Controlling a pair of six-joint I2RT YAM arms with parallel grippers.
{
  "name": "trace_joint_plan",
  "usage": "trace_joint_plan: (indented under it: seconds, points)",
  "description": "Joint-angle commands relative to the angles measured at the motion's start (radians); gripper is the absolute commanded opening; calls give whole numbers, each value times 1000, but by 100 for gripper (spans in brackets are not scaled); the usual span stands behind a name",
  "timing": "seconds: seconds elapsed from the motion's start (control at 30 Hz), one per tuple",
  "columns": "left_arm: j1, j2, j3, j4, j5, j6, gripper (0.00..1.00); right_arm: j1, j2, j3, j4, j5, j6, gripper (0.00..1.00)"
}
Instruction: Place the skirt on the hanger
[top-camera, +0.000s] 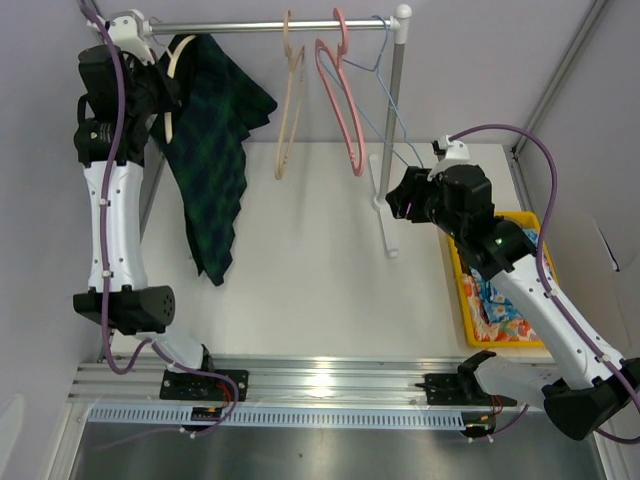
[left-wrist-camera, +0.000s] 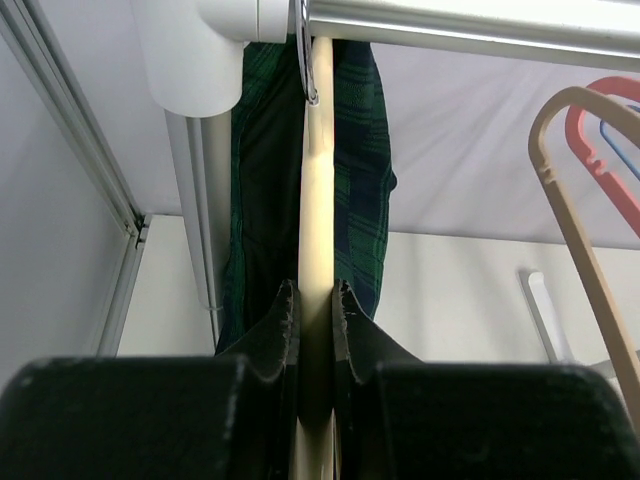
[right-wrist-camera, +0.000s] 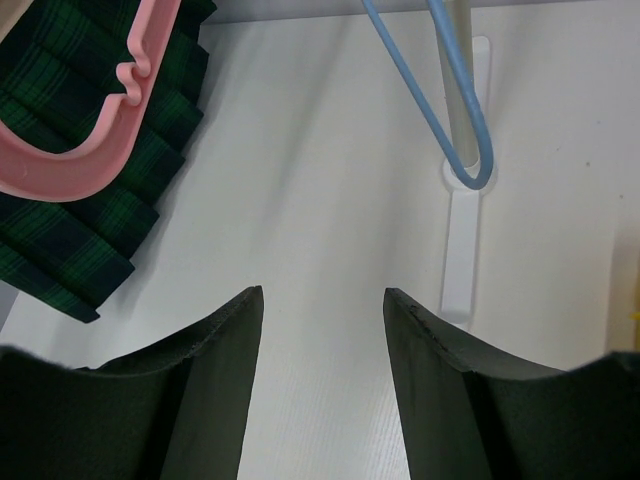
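Observation:
The dark green plaid skirt hangs draped over the cream hanger at the left end of the rail. My left gripper is raised beside it. In the left wrist view this gripper is shut on the hanger, whose top meets the rail, with the skirt hanging behind. My right gripper hovers near the rack's post, open and holding nothing. In its wrist view the fingertips stand wide apart over bare table, and the skirt's hem shows at the upper left.
A tan hanger, a pink hanger and a thin blue hanger hang on the rail. The rack's post and white base stand at the right. A yellow basket holds floral cloth.

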Motion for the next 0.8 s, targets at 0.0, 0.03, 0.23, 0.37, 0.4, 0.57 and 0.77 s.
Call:
trace_joint_plan:
  seconds: [0.0,0.03,0.23,0.37,0.4,0.57,0.77]
  points:
    - [12,-71,-17,133,27,-34,16,-6,-2,25,34,-9,-6,57]
    - [12,-83,-23,136,29,-34,23,-8,-5,26,31,-9,-5,57]
    - [11,-135,-46,121,21,-37,47,-9,-10,28,11,-9,-1,58]
    - [12,-177,-73,115,15,-39,52,-12,-14,30,-3,-9,2,58]
    - [12,-189,-72,110,7,-39,54,-17,-16,30,-9,-11,3,58]
    - [12,-235,-67,69,-8,-56,55,-40,-33,27,-32,-26,14,58]
    - [-57,-362,-171,77,49,-88,55,-110,-82,4,-69,-64,34,61]
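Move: The left gripper still grips the cream hanger's near arm; the hook's spot on the rod lies about 4 cm ahead and 9 cm above it. The rack's left corner joint is 4 cm to the hook's left, and the skirt's middle is roughly 6 cm ahead, 3 cm right and 15 cm below the hand. The tan hanger hangs some 22 cm right, 4 cm ahead. From the right hand, the hook spot is about 42 cm left, 18 ahead and 20 above. Open the left fingers about halfway to let go of the cream hanger's arm, then draw that gripper back some 9 cm and up 7 to 8 cm, away from hook and skirt, tipping the fingers upward by roughly 10 degrees and easing slightly left at the end. Late on, shift the open right hand a couple of centimetres right. ##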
